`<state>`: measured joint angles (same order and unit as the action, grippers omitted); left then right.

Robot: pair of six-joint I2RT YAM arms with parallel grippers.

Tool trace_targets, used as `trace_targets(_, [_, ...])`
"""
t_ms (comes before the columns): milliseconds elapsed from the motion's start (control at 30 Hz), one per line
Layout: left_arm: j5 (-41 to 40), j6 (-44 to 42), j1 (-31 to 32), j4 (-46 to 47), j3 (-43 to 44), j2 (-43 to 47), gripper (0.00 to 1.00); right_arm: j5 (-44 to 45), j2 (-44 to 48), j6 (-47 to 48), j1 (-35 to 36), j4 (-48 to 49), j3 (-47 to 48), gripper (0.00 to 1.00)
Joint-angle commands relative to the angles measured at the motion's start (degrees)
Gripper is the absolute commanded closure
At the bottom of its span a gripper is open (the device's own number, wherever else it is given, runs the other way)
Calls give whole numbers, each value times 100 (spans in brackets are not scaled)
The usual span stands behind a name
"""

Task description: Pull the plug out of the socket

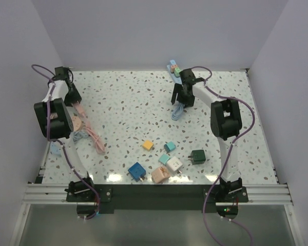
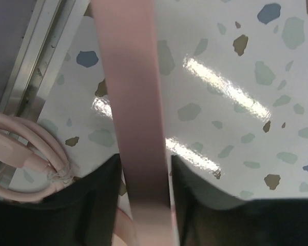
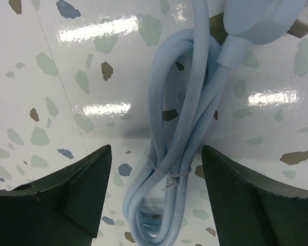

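A pink socket strip [image 2: 131,77] runs lengthwise between my left gripper's fingers, and the left gripper [image 2: 143,164] is shut on it. In the top view this gripper [image 1: 73,96] sits at the far left over the pink strip [image 1: 80,109]. A light blue socket strip [image 1: 173,70] lies at the back with small coloured plugs [image 1: 177,71] in it. Its tied blue cable bundle [image 3: 179,154] lies between the open jaws of my right gripper [image 3: 156,154], which touch nothing. The strip's rounded end [image 3: 256,15] shows at the top right. No plug shows in the right wrist view.
A coiled pink cable [image 2: 25,154] lies beside the left gripper, near the table's metal side rail [image 2: 36,61]. Several loose adapters lie near the front, among them a yellow one [image 1: 148,145], a blue one [image 1: 137,170] and a dark green one [image 1: 197,156]. White walls enclose the table.
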<state>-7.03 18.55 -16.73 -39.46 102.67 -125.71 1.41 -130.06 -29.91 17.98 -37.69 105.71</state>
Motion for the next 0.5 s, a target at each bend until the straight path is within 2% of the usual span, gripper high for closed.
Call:
trace_targets(0, [-71, -246, 47, -246, 385, -32, 48, -254, 218, 56, -14, 95, -42, 27])
trace_targets(100, [-88, -176, 56, -246, 324, 2, 32, -308, 279, 56, -5, 122, -103, 30])
trace_targets(233, [69, -10, 56, -237, 183, 151, 19, -369, 358, 56, -14, 131, -165, 32])
trace_targets(300, [254, 78, 73, -211, 34, 362, 3, -422, 428, 73, -5, 148, -209, 37])
trace_targets(333, [315, 105, 91, -185, -45, 476, 0, -440, 446, 82, -13, 166, -226, 40])
trace_targets(367, [446, 114, 126, -132, -237, 608, 0, -483, 455, 108, -14, 183, -261, 44])
trace_targets(400, [500, 132, 222, -80, -352, 757, 0, -510, 473, 117, -14, 201, -262, 58])
trace_targets(467, [675, 167, 363, 96, -737, 1258, 0, -711, 490, 169, -14, 201, -262, 79])
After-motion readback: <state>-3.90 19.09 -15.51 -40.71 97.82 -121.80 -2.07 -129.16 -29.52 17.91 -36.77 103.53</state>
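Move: The left hand still has its fingers on the pink power strip, whose middle is about 2 cm ahead, 1 cm left and just below; the pink round socket sits some 10 cm back and 1 cm right, the strip's pink cord bundle roughly 18 cm back and 10 cm right. The right hand stands open astride the blue cord's tie, about 1 cm back, 1 cm left and 1 cm below it; the blue power strip is some 19 cm ahead and 3 cm left. The left hand lets go of the pink power strip, its fingers spreading to fully open while it all but stays in place, then starts drawing off about 3 cm to the right and 2 cm back. Meanwhile the right hand eases about 1 cm back and slightly left onto the blue cord and closes its fingers more than halfway, the tips coming to pinch the cord bundle from both sides at its tie. ##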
